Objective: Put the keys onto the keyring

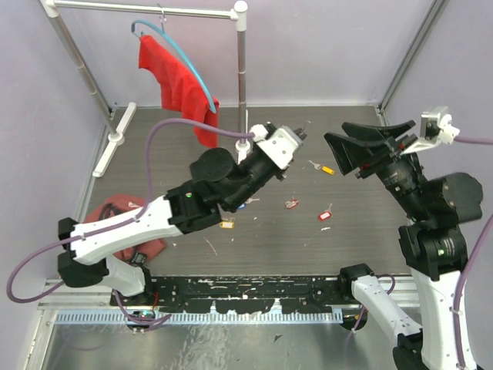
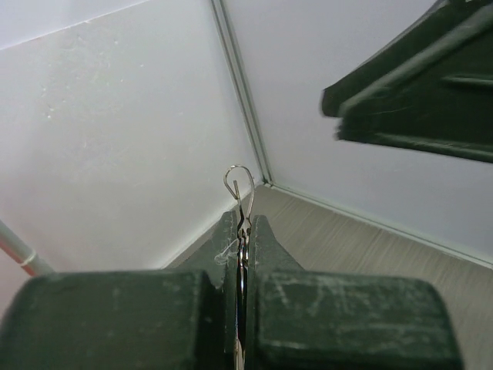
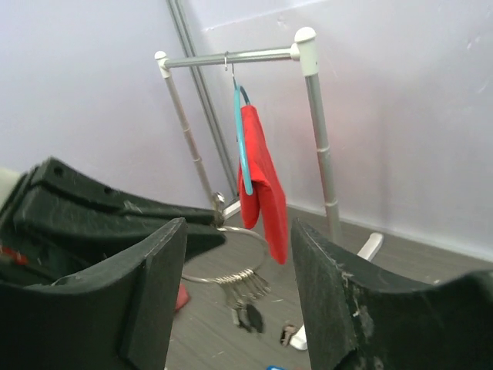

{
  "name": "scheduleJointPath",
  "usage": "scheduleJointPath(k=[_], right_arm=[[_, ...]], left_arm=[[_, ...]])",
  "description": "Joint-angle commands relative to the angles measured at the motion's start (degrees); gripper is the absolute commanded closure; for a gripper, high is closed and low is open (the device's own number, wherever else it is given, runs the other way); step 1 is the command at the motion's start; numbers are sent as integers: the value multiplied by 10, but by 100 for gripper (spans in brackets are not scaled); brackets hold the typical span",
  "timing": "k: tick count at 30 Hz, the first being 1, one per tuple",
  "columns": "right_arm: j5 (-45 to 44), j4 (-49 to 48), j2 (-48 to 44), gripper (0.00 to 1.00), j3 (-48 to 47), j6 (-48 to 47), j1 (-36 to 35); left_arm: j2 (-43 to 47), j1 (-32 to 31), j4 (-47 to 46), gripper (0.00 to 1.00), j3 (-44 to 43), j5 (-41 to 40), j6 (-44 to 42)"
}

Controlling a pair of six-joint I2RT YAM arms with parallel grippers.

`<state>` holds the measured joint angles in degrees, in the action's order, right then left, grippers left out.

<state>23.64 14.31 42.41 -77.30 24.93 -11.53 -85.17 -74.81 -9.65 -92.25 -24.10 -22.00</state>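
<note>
My left gripper (image 1: 299,132) is raised over the middle of the table and shut on the keyring (image 2: 239,185). In the left wrist view the thin wire and its clasp loop stick up between the closed fingers (image 2: 271,243). The right wrist view shows the keyring (image 3: 248,240) hanging level from the left gripper's dark fingers (image 3: 100,208), with several keys (image 3: 248,297) bunched on it. My right gripper (image 3: 239,231) stands open just in front of the ring and holds nothing. A brown-tagged key (image 1: 291,203) and a red-tagged key (image 1: 325,215) lie on the table below.
A yellow-tagged key (image 1: 323,167) and a blue-tagged key (image 1: 245,202) lie on the table. A clothes rack (image 1: 241,62) at the back carries a red cloth (image 1: 179,85) on a blue hanger. A red cloth heap (image 1: 115,220) lies at the left.
</note>
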Motion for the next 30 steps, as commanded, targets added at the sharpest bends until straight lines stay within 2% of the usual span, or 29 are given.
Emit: scheduleJointPath(k=[1,9,13,21,25,30], right_arm=[[-5,-1,-22,36,-24,-92,-1],[54,62,-10,35,-49,-156,-1],[88,95,5,36,-74,-165,-2],[126,85,-4,37,-52,-153,-1],[162,84,-1,37,-42,-163,-1],[254,107,27,38,-54,-170,-1]], left_arm=[[71,6,106,100,0,40,52],[159,9,221,100,22,75,51],[170,8,280,100,9,86,16],[166,7,351,100,-6,70,-87],[180,6,348,100,23,66,-143],[207,5,342,100,61,96,-203]])
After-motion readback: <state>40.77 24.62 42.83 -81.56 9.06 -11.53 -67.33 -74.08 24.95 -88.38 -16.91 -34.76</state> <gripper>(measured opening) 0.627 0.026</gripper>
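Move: The left hand already holds the keyring, and the right hand is empty and open beside it. The small red-tagged key lies on the table about 8 cm ahead of the left hand, 3 cm to its right and 46 cm below. The blue-tagged key is roughly 7 cm ahead and 13 cm left of that hand. From the right hand, the small red key is about 8 cm ahead, 4 cm left and 48 cm down; the yellow-tagged key is some 24 cm ahead and 8 cm right. Still pinching the keyring, the left hand carries it away from the right hand, about 10 cm left and a little back, rising slightly before sinking below its starting height, while it rolls some 30 degrees, left side up. The empty right hand stays open, first draws back, then swings left and down as its wrist rolls left side down and turns counter-clockwise. ##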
